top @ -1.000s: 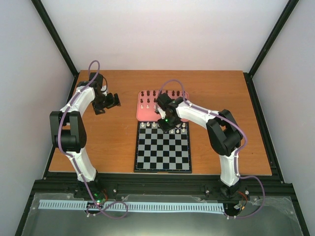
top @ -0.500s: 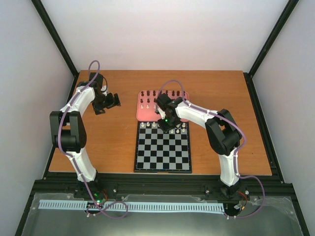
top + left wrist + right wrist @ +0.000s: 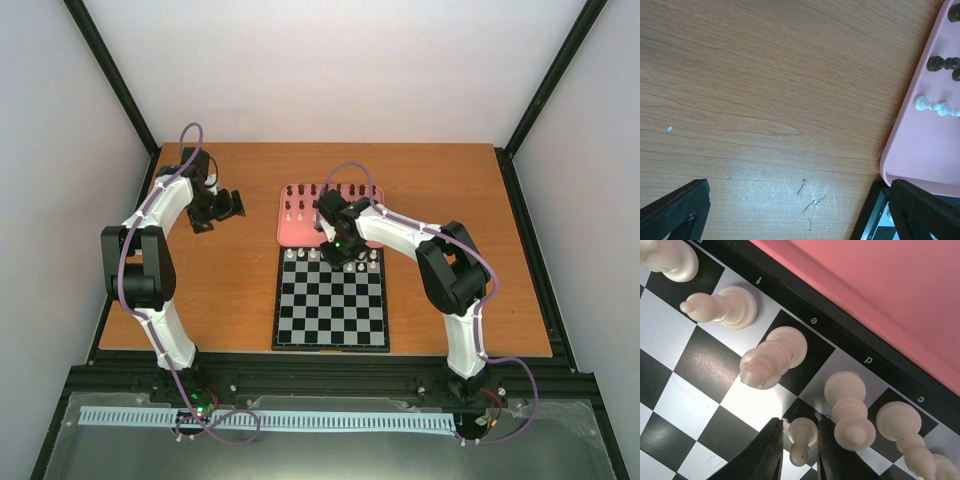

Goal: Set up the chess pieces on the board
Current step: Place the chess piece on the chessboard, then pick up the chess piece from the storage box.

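The board (image 3: 330, 305) lies at mid-table with cream-white chess pieces (image 3: 300, 256) along its far row. My right gripper (image 3: 346, 258) hovers low over that end. In the right wrist view a small white pawn (image 3: 802, 435) stands on a dark square between the fingers (image 3: 771, 452). The jaws are slightly parted, with a thin gap on each side of the pawn. Taller white pieces (image 3: 772, 357) (image 3: 850, 410) stand just behind it. My left gripper (image 3: 232, 205) is open over bare wood, left of the tray.
The pink tray (image 3: 300, 233) touches the board's far edge and carries dark pieces (image 3: 330, 188) and a few white ones (image 3: 292, 212). The left wrist view shows the tray's edge (image 3: 912, 150), several standing pieces (image 3: 936, 106) (image 3: 940, 63) and the board's corner (image 3: 875, 220).
The right gripper has stayed over the board's far rows, with its arm shifting only slightly. The left arm has not moved.
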`<control>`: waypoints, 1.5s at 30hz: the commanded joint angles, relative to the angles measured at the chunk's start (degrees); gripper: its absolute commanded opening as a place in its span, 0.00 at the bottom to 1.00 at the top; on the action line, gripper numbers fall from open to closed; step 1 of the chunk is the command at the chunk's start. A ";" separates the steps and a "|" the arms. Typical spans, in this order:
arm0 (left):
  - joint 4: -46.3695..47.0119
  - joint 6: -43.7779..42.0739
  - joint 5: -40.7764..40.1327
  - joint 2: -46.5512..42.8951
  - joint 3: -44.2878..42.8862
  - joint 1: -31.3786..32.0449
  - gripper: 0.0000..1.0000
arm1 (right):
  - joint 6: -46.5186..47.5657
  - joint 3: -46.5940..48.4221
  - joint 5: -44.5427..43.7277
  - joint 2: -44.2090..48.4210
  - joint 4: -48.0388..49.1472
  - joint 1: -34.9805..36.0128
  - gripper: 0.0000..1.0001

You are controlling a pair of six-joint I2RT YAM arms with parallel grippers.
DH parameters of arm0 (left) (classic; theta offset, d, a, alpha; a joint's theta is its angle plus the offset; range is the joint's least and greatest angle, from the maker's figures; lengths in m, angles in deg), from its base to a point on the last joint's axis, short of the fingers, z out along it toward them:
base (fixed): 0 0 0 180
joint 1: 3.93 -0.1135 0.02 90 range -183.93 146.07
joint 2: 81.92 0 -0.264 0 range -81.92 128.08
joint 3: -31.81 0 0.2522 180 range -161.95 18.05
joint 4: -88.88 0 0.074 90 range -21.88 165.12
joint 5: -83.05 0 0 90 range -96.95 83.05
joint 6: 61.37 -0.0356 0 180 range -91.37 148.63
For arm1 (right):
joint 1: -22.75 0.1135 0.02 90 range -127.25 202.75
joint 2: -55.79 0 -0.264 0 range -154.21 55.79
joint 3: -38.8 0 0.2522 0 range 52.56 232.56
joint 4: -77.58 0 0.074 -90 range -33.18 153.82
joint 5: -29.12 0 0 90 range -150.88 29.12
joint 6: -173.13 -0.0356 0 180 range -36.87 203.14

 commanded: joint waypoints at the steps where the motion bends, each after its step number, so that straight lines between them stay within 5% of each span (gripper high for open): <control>1: -0.18 -0.45 -0.02 -0.33 -0.78 0.10 1.00 | 0.22 -0.58 0.15 3.28 -0.55 0.28 0.22; 12: 0.22 -0.38 0.27 -0.68 -0.42 0.10 1.00 | -0.13 0.06 1.76 5.07 -2.49 0.40 0.17; 21: 0.09 -0.37 0.21 -1.19 -0.38 0.09 1.00 | 1.25 7.19 -2.41 10.04 -8.36 -0.07 0.38; 33: -0.07 -0.27 0.54 -1.34 -0.90 0.10 1.00 | -2.05 34.07 -2.45 -12.47 -10.48 -8.71 0.47; 45: 0.57 0.01 1.22 -0.16 -0.55 0.10 1.00 | -1.69 41.70 1.27 -23.32 -7.92 -8.96 0.47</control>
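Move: A freshly set white pawn stands between the right hand's slightly parted fingers, on the board. The next white pawn waits in the pink tray, about 16 cm ahead and 2 cm to the left, near fingertip height; another white pawn is 3 cm to the left of it and a dark pawn 3 cm beyond it. The white queen stands 3 cm ahead of the hand. From the left hand, that next pawn lies roughly 6 cm ahead, 27 cm right and 7 cm below. The pawn on the board comes free as the right hand rises, easing slightly back and opening its fingers to about half. The hand then climbs faster to some 13 cm and arcs forward over the white queen into the tray area, about 15 cm out, turning some 10 degrees clockwise with the fingertips tilting outward. It ends dropping towards the next white pawn, fingers open and not yet closed on it. ##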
